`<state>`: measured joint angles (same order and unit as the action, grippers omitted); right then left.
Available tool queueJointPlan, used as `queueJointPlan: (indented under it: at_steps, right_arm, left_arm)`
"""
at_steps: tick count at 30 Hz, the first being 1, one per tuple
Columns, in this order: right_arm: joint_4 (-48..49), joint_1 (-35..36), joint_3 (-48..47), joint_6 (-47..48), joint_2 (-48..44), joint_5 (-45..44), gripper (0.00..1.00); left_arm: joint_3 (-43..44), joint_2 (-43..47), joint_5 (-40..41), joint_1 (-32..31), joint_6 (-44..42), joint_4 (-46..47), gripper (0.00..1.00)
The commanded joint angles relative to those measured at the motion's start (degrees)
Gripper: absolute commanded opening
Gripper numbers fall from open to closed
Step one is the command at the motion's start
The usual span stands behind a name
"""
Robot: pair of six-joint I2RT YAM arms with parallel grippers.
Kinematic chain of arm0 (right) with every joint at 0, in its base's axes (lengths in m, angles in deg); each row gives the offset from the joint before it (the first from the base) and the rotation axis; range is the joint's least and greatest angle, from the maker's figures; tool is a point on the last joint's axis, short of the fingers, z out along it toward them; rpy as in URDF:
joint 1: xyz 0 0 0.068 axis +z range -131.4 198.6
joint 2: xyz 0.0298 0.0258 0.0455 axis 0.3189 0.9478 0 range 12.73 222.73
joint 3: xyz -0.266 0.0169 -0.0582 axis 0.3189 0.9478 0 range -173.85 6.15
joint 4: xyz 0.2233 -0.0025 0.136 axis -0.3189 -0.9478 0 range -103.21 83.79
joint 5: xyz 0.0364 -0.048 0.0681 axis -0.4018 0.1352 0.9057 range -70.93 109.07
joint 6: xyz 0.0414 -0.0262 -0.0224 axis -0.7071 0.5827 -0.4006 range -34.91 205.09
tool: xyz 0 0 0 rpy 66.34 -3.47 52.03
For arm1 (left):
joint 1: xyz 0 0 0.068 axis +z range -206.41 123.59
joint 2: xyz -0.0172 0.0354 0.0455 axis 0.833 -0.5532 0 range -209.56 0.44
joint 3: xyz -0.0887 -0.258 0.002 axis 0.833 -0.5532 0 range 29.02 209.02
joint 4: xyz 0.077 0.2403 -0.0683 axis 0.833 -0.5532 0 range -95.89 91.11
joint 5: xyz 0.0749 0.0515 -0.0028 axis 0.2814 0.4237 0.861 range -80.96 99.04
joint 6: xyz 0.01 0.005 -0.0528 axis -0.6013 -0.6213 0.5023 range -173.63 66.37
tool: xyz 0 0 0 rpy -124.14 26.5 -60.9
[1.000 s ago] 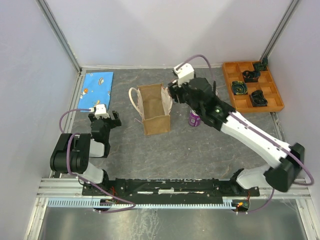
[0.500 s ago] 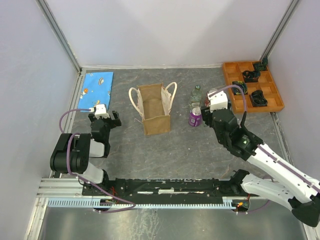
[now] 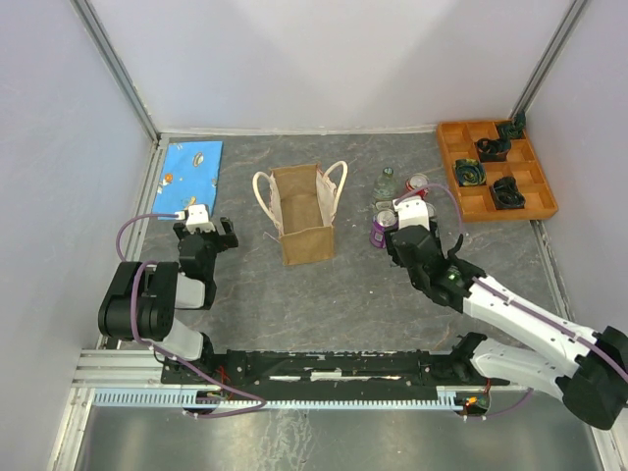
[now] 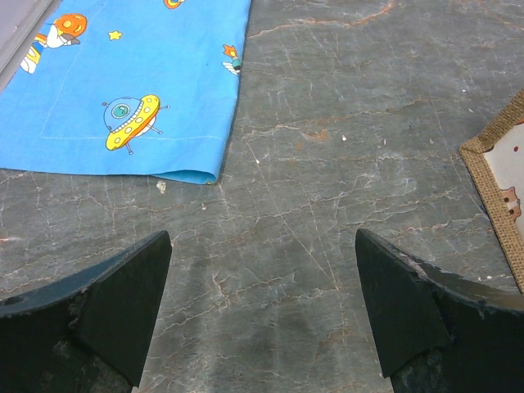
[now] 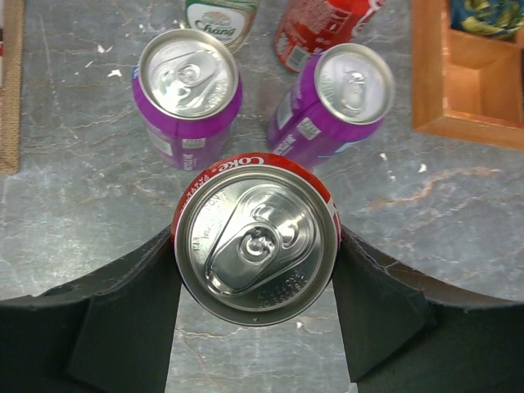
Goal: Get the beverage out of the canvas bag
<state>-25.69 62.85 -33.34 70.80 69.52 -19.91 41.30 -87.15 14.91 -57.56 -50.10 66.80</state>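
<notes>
In the right wrist view my right gripper [image 5: 255, 246] is shut on a red cola can, the beverage [image 5: 255, 237], with a finger pressed on each side, upright above the table. The tan canvas bag [image 3: 302, 211] stands open to the left of it, apart, its edge [image 5: 8, 90] just in view. From above, my right gripper [image 3: 400, 238] hides the held can. My left gripper [image 4: 262, 311] is open over bare table, with the bag's corner [image 4: 499, 180] at its right.
Just beyond the held can stand two purple cans [image 5: 187, 94] [image 5: 336, 102], a green-labelled bottle [image 5: 219, 12] and another red can [image 5: 315, 29]. An orange compartment tray [image 3: 461, 201] sits back right. A blue printed cloth [image 3: 191, 167] lies back left.
My right arm has swung from the bag's right edge over to the right, then drawn back toward the near side, ending by the group of cans. The left arm has not moved.
</notes>
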Motion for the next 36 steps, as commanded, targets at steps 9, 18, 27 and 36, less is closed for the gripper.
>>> queueJointPlan:
  at_steps: [9,18,27,36]
  right_arm:
    - [10.56,-7.38,0.7,-6.03,5.69,8.27,0.0]
    - [9.62,-10.63,1.54,-8.2,10.16,11.23,0.0]
    - [5.61,-10.85,0.97,-10.92,11.23,13.87,0.8]
    - [-3.31,-10.72,-3.26,-11.46,6.11,12.14,0.99]
  left_arm:
    - [1.1,0.51,0.76,-0.38,-2.48,1.94,0.99]
    - [1.1,0.55,0.93,-0.35,-2.54,1.86,0.99]
    - [1.09,0.57,0.9,-0.43,-2.56,1.92,0.99]
    - [1.09,0.51,0.94,-0.41,-2.61,1.96,0.99]
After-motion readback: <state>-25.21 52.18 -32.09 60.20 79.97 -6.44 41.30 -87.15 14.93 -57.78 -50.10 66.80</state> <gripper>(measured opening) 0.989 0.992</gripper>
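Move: Straight below the right hand, which grips the red Coke can, lies the bare spot where the can will stand: about 2 cm farther out, 1 cm to the right and 13 cm down. Two purple cans stand roughly 9 cm ahead, one 5 cm to the left, the other 5 cm to the right, their middles 7 cm lower. The green bottle is about 17 cm ahead and 4 cm left. From the idle left hand the spot lies some 49 cm right and 9 cm back. Lowering the held Coke can about 7 cm, the right hand sets it on the table just short of the two purple cans, easing only slightly forward and tipping its fingers some 15 degrees farther down. It stops at table level, then the fingers open wide and release the can, the hand drawing back a touch. ##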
